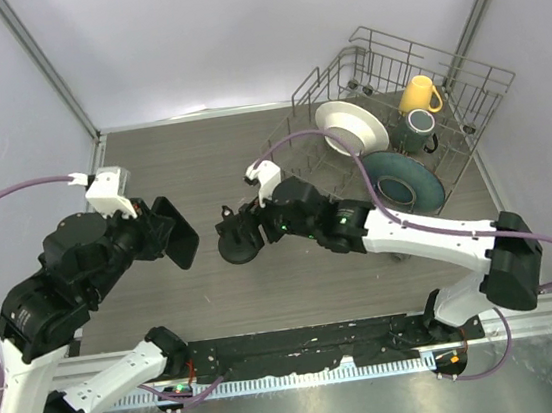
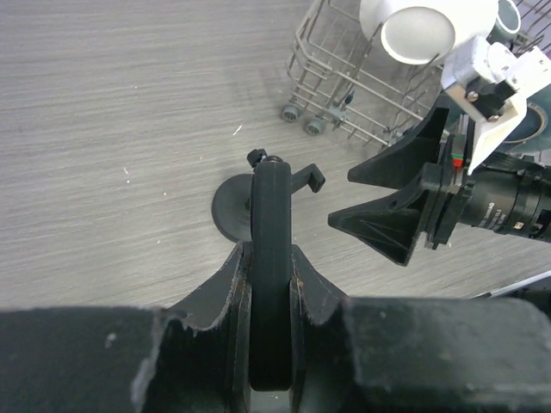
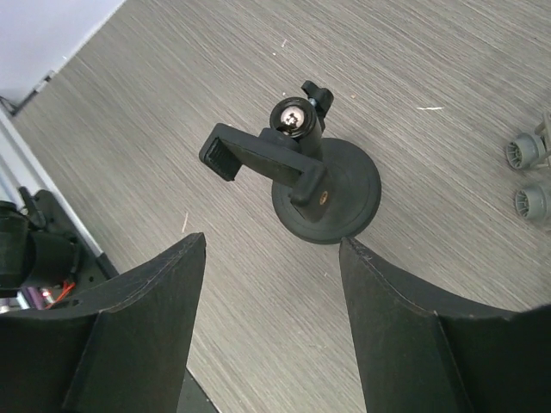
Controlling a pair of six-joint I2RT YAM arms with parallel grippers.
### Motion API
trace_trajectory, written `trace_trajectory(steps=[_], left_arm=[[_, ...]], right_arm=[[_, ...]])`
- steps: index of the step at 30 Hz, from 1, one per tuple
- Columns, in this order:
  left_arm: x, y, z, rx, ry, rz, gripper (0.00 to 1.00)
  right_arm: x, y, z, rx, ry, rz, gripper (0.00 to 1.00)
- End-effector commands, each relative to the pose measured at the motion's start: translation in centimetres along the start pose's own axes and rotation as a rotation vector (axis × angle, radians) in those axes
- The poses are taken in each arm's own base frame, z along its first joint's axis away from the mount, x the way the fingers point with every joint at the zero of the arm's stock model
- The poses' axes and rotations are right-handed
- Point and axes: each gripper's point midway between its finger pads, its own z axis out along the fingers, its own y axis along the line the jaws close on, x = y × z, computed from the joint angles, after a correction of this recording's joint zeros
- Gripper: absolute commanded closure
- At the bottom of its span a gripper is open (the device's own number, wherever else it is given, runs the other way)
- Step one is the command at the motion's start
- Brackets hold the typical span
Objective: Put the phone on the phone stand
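My left gripper (image 1: 163,232) is shut on the phone (image 1: 179,234), a thin black slab held above the table to the left of the phone stand. In the left wrist view the phone (image 2: 271,249) is edge-on between the jaws of the left gripper (image 2: 270,284), and its far end overlaps the stand's forked cradle (image 2: 301,176). The phone stand (image 1: 237,241) stands on its round disc base (image 3: 344,194). My right gripper (image 3: 271,241) is open and empty, just right of the stand, fingers well above the base and short of the stand, without touching it.
A grey wire dish rack (image 1: 462,78) stands at the back right with a white plate (image 1: 352,125), a teal plate (image 1: 404,179), a yellow mug (image 1: 419,95) and a dark mug (image 1: 418,131). Its wheeled feet (image 2: 301,120) are just beyond the stand.
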Motion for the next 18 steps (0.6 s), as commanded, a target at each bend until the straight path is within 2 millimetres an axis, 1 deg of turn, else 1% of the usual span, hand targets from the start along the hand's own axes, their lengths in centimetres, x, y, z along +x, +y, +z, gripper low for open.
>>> trace_trajectory(steps=[1,3,6,7,9,10,12,14,18], left_arm=[[-1.6,-0.1,-0.1,0.004,-0.072,-0.014,1.0],[-1.3,-0.2,0.2,0.011,-0.065,-0.002,1.0],[-0.9,-0.4,0.6,0.019,-0.052,0.009,1.0],[-0.9,-0.4,0.6,0.018,-0.049,0.012,1.0],[-0.6,-0.4,0.9,0.017,-0.042,0.017,1.0],[-0.5,-0.4,0.9,0.015,-0.039,0.02,1.0],[-0.3,-0.5,1.1,0.021,-0.033,0.02,1.0],[-0.3,-0.7,1.3,0.03,-0.031,0.02,1.0],[0.2,-0.9,1.7,0.035,-0.015,0.03,1.0]], right_arm=[[-1.6,-1.1,0.7,0.13,-0.033,-0.075,0.32],[-1.9,-0.8,1.0,0.119,-0.038,-0.087,0.33],[-1.5,-0.6,1.9,0.109,-0.023,-0.098,0.37],[-1.2,-0.8,2.4,0.117,-0.009,-0.1,0.4],[-1.3,-0.8,2.7,0.125,-0.006,-0.112,0.45],[-1.0,-0.9,3.1,0.13,0.003,-0.116,0.53],[-1.1,-0.7,3.3,0.122,0.007,-0.127,0.58],[-0.9,-0.6,3.6,0.11,0.012,-0.14,0.6],[-0.7,-0.6,4.1,0.112,0.018,-0.149,0.6]])
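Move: The phone stand is about 5 cm ahead of the right hand, 6 cm to its left and 10 cm below; its bracket's near end is closer, roughly 3 cm ahead, 3 left and 5 below. The dish rack's nearest corner is some 16 cm ahead, 3 to the right and 13 below. From the left hand, which holds the phone, the stand lies about 11 cm ahead, 8 to the right and 24 below. The stand's bracket is what the right hand comes down to: it sinks about 4 cm while easing some 2 cm forward and a little left, its fingers dipping some 10 degrees and closing from wide to less than half open on either side of the bracket's near end. The left hand keeps its grip on the phone and lowers about 2.5 cm. ##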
